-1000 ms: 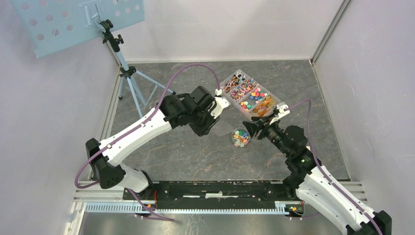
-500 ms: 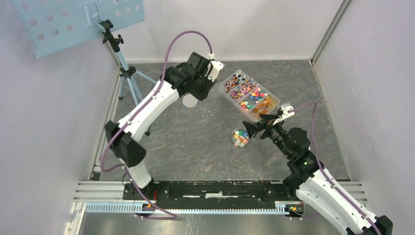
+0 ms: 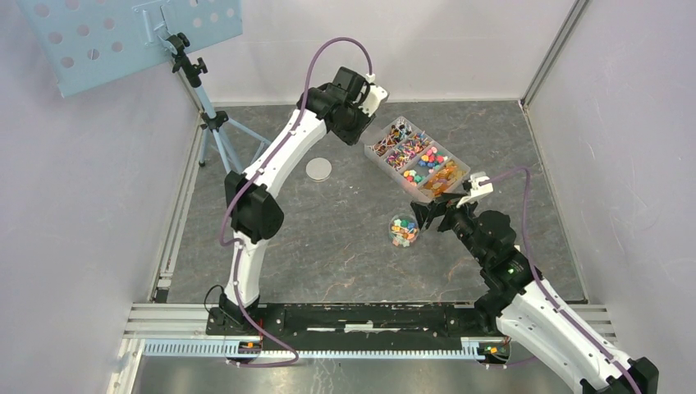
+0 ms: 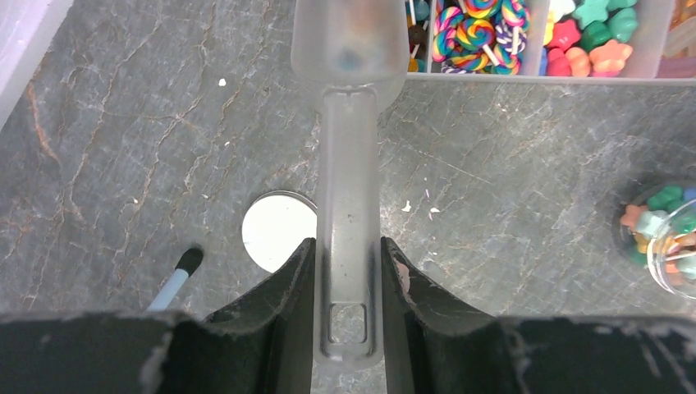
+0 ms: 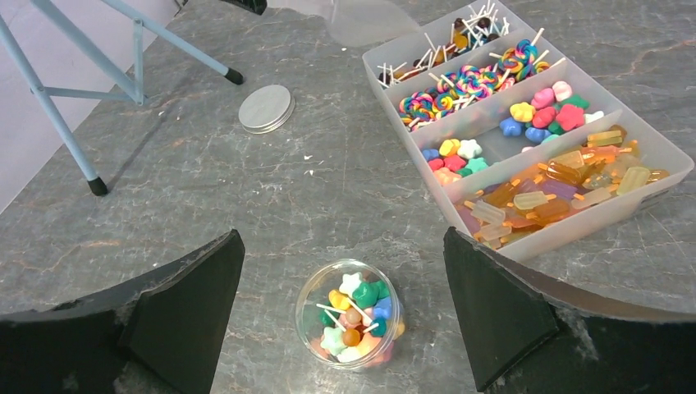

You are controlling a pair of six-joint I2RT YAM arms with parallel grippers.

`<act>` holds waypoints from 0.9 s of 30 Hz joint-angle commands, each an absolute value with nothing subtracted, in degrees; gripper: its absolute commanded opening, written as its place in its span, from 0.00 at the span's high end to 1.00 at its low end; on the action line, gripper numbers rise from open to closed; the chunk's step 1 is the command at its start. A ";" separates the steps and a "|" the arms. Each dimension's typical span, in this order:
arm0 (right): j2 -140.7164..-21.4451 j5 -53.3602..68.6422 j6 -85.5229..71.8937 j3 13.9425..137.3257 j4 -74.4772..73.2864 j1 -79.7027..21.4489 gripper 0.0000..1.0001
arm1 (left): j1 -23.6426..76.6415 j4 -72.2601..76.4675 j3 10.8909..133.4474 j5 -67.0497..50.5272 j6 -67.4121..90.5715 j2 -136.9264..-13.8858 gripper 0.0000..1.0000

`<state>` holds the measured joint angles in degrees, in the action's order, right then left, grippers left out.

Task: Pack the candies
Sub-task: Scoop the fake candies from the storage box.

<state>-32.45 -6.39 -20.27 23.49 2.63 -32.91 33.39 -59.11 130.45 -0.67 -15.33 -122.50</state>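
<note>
My left gripper [image 4: 348, 250] is shut on the handle of a clear plastic scoop [image 4: 349, 148]. The scoop's bowl hangs over the near edge of the divided tray [image 5: 574, 230]. The tray's compartments hold candies [image 5: 484, 82]: swirl lollipops, small coloured shapes and amber sticks. A small clear jar [image 5: 350, 314] stands upright on the table with more candies in it. My right gripper [image 5: 341, 234] is open wide well above the level of the jar, with neither finger touching it. From above, the jar [image 3: 403, 231] sits just left of the right gripper [image 3: 423, 215].
A round grey lid [image 3: 318, 169] lies flat on the table left of the tray, seen left of the scoop handle as the lid [image 4: 279, 230]. A blue tripod [image 3: 209, 123] with a perforated panel stands at the back left, two feet seen on the table. Walls close in both sides.
The left arm has swung with the scoop from beside the jar back to the tray's left corner, uncovering the lid. The right jaws have opened wide.
</note>
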 commanded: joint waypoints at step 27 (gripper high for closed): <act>-73.03 -0.80 -32.27 31.49 14.55 -3.91 0.40 | 32.61 -56.07 135.62 -5.71 -23.29 -131.60 0.98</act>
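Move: Beyond the right hand, the candy tray's near-right end wall lies about 13 cm ahead, 10 cm to its right and 15 cm below; the popsicle compartment's middle is some 4 cm farther out than that wall, and the round jar about 2 cm ahead and 2 cm left of the hand. From the left hand, holding the scoop, the far-left lollipop compartment lies roughly 9 cm ahead, 12 cm right and 16 cm below; the swirl-lollipop compartment is 3 cm nearer and 4 cm farther right of it. Leaving the space above the jar, the right hand first reaches forward, then swings right and down, about 11 cm each way, to the tray's near-right wall, tipping down and turning clockwise some 25 degrees each while its wide-open fingers narrow by about a third. The left hand keeps its grip on the scoop and sinks about 5 cm, easing slightly forward and right, towards the lollipop compartment. ##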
